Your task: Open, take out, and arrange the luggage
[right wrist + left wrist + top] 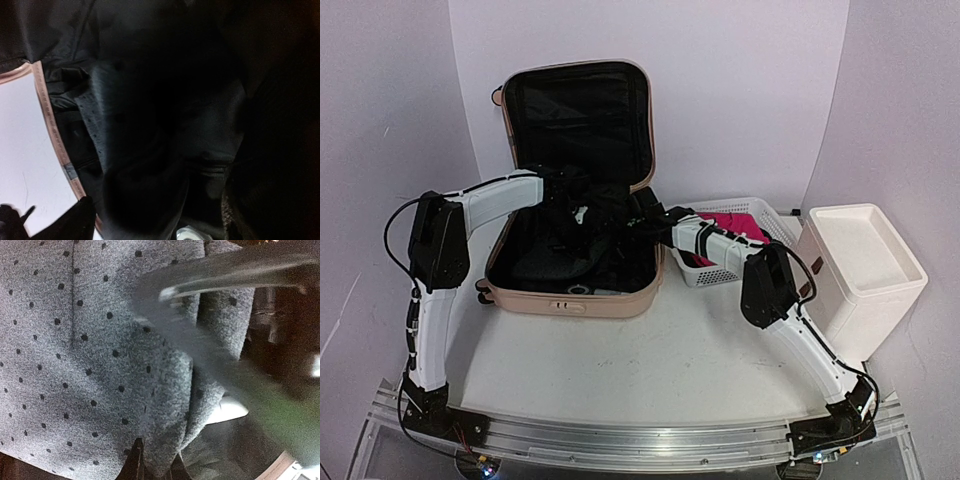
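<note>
The pale pink luggage (570, 298) lies open on the table, its lid (642, 120) standing upright at the back, black lining showing. Dark clothes fill its base. My left gripper (575, 212) reaches in from the left. In the left wrist view it (155, 465) is shut on a fold of grey cloth with black dots (75, 365). My right gripper (638, 222) reaches in from the right, just above the dark clothes. The right wrist view is very dark: one finger (77, 220) shows far at the lower left, the jaws wide apart, dark dotted cloth between them. The luggage's pink rim (50, 120) runs down its left side.
A white mesh basket (760, 208) holding a pink cloth (730, 222) stands right of the luggage, close behind my right forearm. A white plastic drawer cabinet (860, 260) stands at the far right. White walls close in the back and sides.
</note>
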Controlling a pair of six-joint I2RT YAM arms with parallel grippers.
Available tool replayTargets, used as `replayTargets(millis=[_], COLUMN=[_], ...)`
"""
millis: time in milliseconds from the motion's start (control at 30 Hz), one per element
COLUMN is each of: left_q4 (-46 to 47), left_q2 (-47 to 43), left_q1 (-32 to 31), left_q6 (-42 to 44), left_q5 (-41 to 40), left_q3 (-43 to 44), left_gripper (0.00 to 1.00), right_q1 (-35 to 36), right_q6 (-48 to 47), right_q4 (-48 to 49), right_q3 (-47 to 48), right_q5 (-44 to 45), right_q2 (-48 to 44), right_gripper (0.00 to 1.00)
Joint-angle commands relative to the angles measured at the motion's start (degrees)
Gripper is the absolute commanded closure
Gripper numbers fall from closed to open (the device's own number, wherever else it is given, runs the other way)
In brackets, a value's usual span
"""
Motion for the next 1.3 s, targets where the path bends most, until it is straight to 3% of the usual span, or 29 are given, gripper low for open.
replayTargets(millis=[0, 167, 333, 467, 567, 667, 833, 1000, 1133, 1267], left_q4=[1.64, 1.75, 1.87, 1.91, 1.98, 1.96, 2.13, 2.99, 4.17, 5.08], left_q2=[-4.49, -5.51, -6.67, -10.34, -15.66, -23.17, -31.06, -30.50, -28.23, -25.48], left_q1=[-0.52, -0.80, -1.14, -1.08, -1.08, -0.47, 1.47, 3.57, 4.40, 5.43], left_q6=[-0.06, 3.10, 5.20, 5.48, 6.25, 7.24, 7.81, 9.13, 10.13, 10.51], left_q5=[2.56, 2.62, 4.15, 5.25, 4.26, 0.17, -7.02, -8.24, -7.97, -6.57], left_q3=[-0.20, -1.07, -2.09, -4.55, -6.87, -8.59, -10.42, -10.10, -8.82, -6.67], left_gripper=[1.00, 0.99, 0.92, 0.68, 0.46, 0.33, 0.28, 0.28, 0.29, 0.29], right_q1=[1.69, 2.07, 2.17, 2.10, 2.08, 1.80, 1.64, 1.53, 1.29, 0.37], right_q6=[3.09, 5.06, 4.27, 3.16, 1.86, -0.71, -11.80, -24.91, -33.84, -40.09], right_q4=[2.96, 5.73, 8.07, 10.64, 10.88, 10.81, 9.71, 1.00, 0.62, -1.93], right_q3=[7.78, 7.86, 8.10, 7.89, 7.27, 5.59, 0.56, -3.44, -5.31, -10.03], right_q5=[1.11, 0.36, 1.06, 2.38, 3.44, 2.22, -3.05, -6.03, -15.74, -17.27], right_q2=[4.66, 6.48, 6.54, 5.87, 4.51, 2.19, -5.10, -12.53, -16.73, -23.05], right_gripper=[0.21, 0.26, 0.52, 0.86, 1.00, 1.00, 1.00, 1.00, 1.00, 1.00])
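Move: The left gripper holds the grey dotted garment inside the open suitcase; the bit the right fingers want is a fold some 3 cm to the right gripper's left and 2 cm below it. From the left gripper that fold is about 3 cm ahead and 3 cm right. Counted from the right gripper, the tape roll lies around 14 cm back, 6 cm left, 8 cm down, and the white basket about 25 cm right, nearly level fore-and-aft. Keep the garment pinched in the left gripper while you ease the right gripper about 3 cm left and slightly down, and shut its fingers on the fold. Open the left gripper as the right closes, then swing it quickly up some 20 cm and leftward, sinking a little at the end. Afterwards draw the right gripper up and back, turning it counter-clockwise and tipping its fingers upward. ##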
